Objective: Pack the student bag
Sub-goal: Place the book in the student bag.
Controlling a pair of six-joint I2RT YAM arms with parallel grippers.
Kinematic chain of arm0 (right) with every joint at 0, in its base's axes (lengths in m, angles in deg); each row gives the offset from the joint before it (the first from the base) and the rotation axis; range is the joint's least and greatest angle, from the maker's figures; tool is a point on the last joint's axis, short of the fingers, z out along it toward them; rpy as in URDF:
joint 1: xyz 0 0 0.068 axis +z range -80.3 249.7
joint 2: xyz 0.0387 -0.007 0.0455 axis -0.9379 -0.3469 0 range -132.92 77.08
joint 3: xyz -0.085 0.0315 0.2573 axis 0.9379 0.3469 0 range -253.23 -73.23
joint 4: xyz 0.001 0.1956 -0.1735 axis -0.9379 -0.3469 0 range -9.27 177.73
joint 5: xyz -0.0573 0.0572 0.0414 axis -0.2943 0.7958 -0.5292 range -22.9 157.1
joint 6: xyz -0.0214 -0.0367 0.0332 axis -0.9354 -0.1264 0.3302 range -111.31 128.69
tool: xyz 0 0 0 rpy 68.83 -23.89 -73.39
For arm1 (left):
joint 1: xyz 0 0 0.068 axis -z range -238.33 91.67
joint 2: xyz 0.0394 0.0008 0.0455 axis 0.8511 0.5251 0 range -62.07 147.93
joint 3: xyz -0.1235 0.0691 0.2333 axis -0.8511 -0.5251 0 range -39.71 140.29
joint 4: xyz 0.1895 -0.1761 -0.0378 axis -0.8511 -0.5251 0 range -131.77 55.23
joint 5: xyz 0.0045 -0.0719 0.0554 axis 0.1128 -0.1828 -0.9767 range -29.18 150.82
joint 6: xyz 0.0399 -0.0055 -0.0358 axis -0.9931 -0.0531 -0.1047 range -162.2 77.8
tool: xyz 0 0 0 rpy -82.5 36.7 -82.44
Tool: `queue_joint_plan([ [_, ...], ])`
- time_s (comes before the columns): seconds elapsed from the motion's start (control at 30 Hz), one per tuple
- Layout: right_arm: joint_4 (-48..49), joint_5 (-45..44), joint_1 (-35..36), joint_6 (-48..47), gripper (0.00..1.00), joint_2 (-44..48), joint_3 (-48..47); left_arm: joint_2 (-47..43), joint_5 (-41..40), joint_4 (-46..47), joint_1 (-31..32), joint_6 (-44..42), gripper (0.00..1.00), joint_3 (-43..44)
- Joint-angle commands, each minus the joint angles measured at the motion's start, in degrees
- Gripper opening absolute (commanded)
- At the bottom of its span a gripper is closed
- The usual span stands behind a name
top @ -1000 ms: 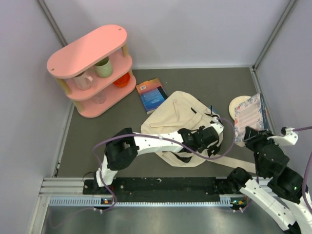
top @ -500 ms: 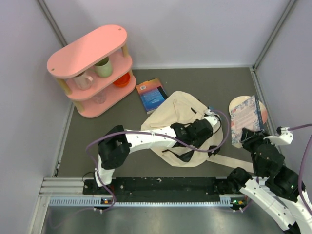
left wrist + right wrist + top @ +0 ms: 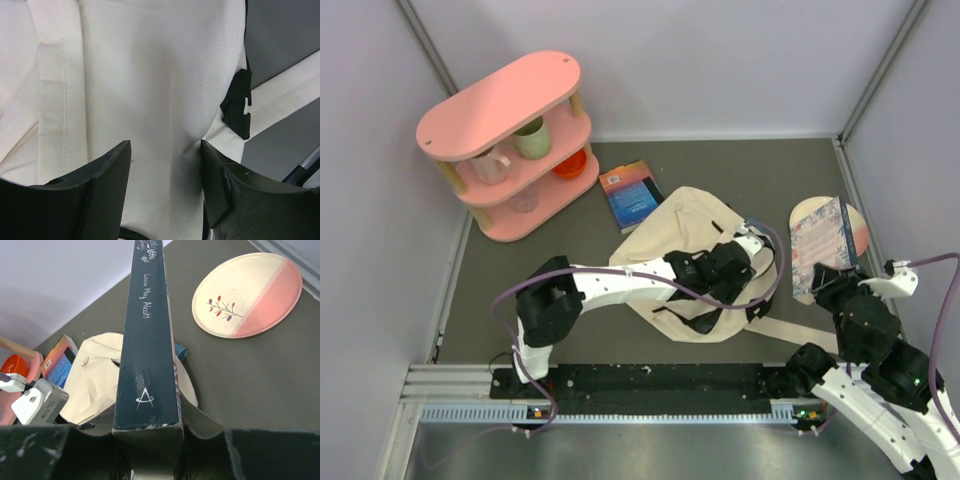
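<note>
The cream student bag (image 3: 685, 235) lies crumpled on the grey floor mat in the middle. My left gripper (image 3: 740, 265) hovers low over its right side. In the left wrist view this gripper (image 3: 165, 175) is open, both dark fingers (image 3: 107, 185) straddling a fold of the bag's cream canvas (image 3: 150, 90) without pinching it. A black buckle (image 3: 237, 102) and a cream strap (image 3: 290, 92) show at the right. My right gripper (image 3: 832, 283) is shut on a floral book (image 3: 820, 245) held on edge; its dark blue spine (image 3: 147, 340) fills the right gripper (image 3: 150, 425).
A pink-and-cream plate (image 3: 862, 225) lies behind the held book, also seen as the plate (image 3: 247, 295). A second, orange-blue book (image 3: 630, 193) lies beside the bag's far left. A pink shelf (image 3: 510, 140) with cups and an orange bowl stands back left. Walls enclose three sides.
The left gripper's jaws have spread apart and it has shifted slightly up over the bag. The right arm has barely moved, the book still covering part of the plate.
</note>
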Motion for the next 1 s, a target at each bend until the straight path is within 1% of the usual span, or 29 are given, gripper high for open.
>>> queue_joint_plan([
  [0.0, 4.69, -0.67, -0.26, 0.7, 0.0, 0.21, -0.97, -4.68, 2.22, 4.18, -1.29, 1.73, 0.61, -1.6],
  [0.07, 4.78, -0.58, -0.17, 0.88, 0.0, 0.21, -0.97, -5.64, 2.93, 5.06, -1.56, 2.08, 0.63, -2.48],
  [0.2, 4.69, -0.32, -0.34, 0.97, 0.0, 0.12, -0.97, -6.52, 4.6, 6.47, -2.88, 3.05, 0.63, -3.71],
  [0.27, 4.69, -0.23, -0.08, 1.06, 0.0, 0.21, -0.97, -6.7, 5.13, 6.64, -3.31, 3.49, 0.6, -4.06],
  [0.3, 4.69, 0.03, -0.17, 1.06, 0.0, 0.21, -0.97, -6.79, 5.22, 6.82, -3.4, 3.58, 0.57, -4.24],
  [0.37, 4.69, 0.12, -0.17, 1.14, 0.0, 0.21, -0.97, -6.79, 6.01, 7.17, -3.49, 3.67, 0.48, -4.59],
  [0.43, 4.61, 0.3, -0.17, 1.14, 0.0, 0.21, -0.97, -6.44, 6.88, 7.35, -3.49, 3.41, 0.35, -4.51],
  [0.47, 4.61, 0.3, -0.17, 1.06, 0.0, 0.21, -0.89, -6.35, 6.97, 7.35, -3.49, 3.4, 0.26, -4.42],
  [0.53, 4.43, 0.38, -0.17, 1.14, 0.0, 0.12, -1.06, -6.09, 7.32, 7.35, -3.58, 3.23, 0.18, -4.33],
  [0.57, 4.52, 0.38, -0.17, 1.14, 0.0, 0.21, -1.06, -6.0, 7.76, 7.44, -3.58, 3.23, 0.05, -4.24],
  [0.6, 4.52, 0.38, -0.08, 1.23, 0.0, 0.21, -1.15, -6.0, 7.85, 7.35, -3.67, 3.23, 0.0, -4.24],
  [0.83, 4.52, 2.23, -0.17, 1.06, 0.0, 0.03, -2.03, -8.36, 6.45, 6.12, -5.69, 4.02, 0.0, -4.07],
  [0.93, 4.43, 4.16, -0.17, 1.31, 0.0, 0.3, -3.34, -11.09, 5.83, 4.54, -9.54, 4.63, 0.0, -3.89],
  [0.97, 4.43, 7.38, -0.08, 1.93, 0.0, 0.47, -3.87, -11.88, 5.83, 4.1, -10.51, 4.72, 0.0, -3.89],
])
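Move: The student bag's mouth rim stands between my left hand's open fingertips, about 1 cm right of and below the midpoint between the pads. From there the blue case lies some 10 cm ahead and 6 cm right, and the strap about 13 cm right and 9 cm back. My right hand holds the book up; from it the bag's mouth is roughly 17 cm left, 2 cm ahead and 16 cm below, and the plate 17 cm ahead, 4 cm right. I bring my left hand up about 1.5 cm and slightly forward, tipping it a little, then shut its fingers on the bag's rim so the cloth is pinched. With that hold I start drawing the rim forward and left, about 2 cm. My right hand keeps its grip on the book, easing it barely 1 cm left towards the bag. ##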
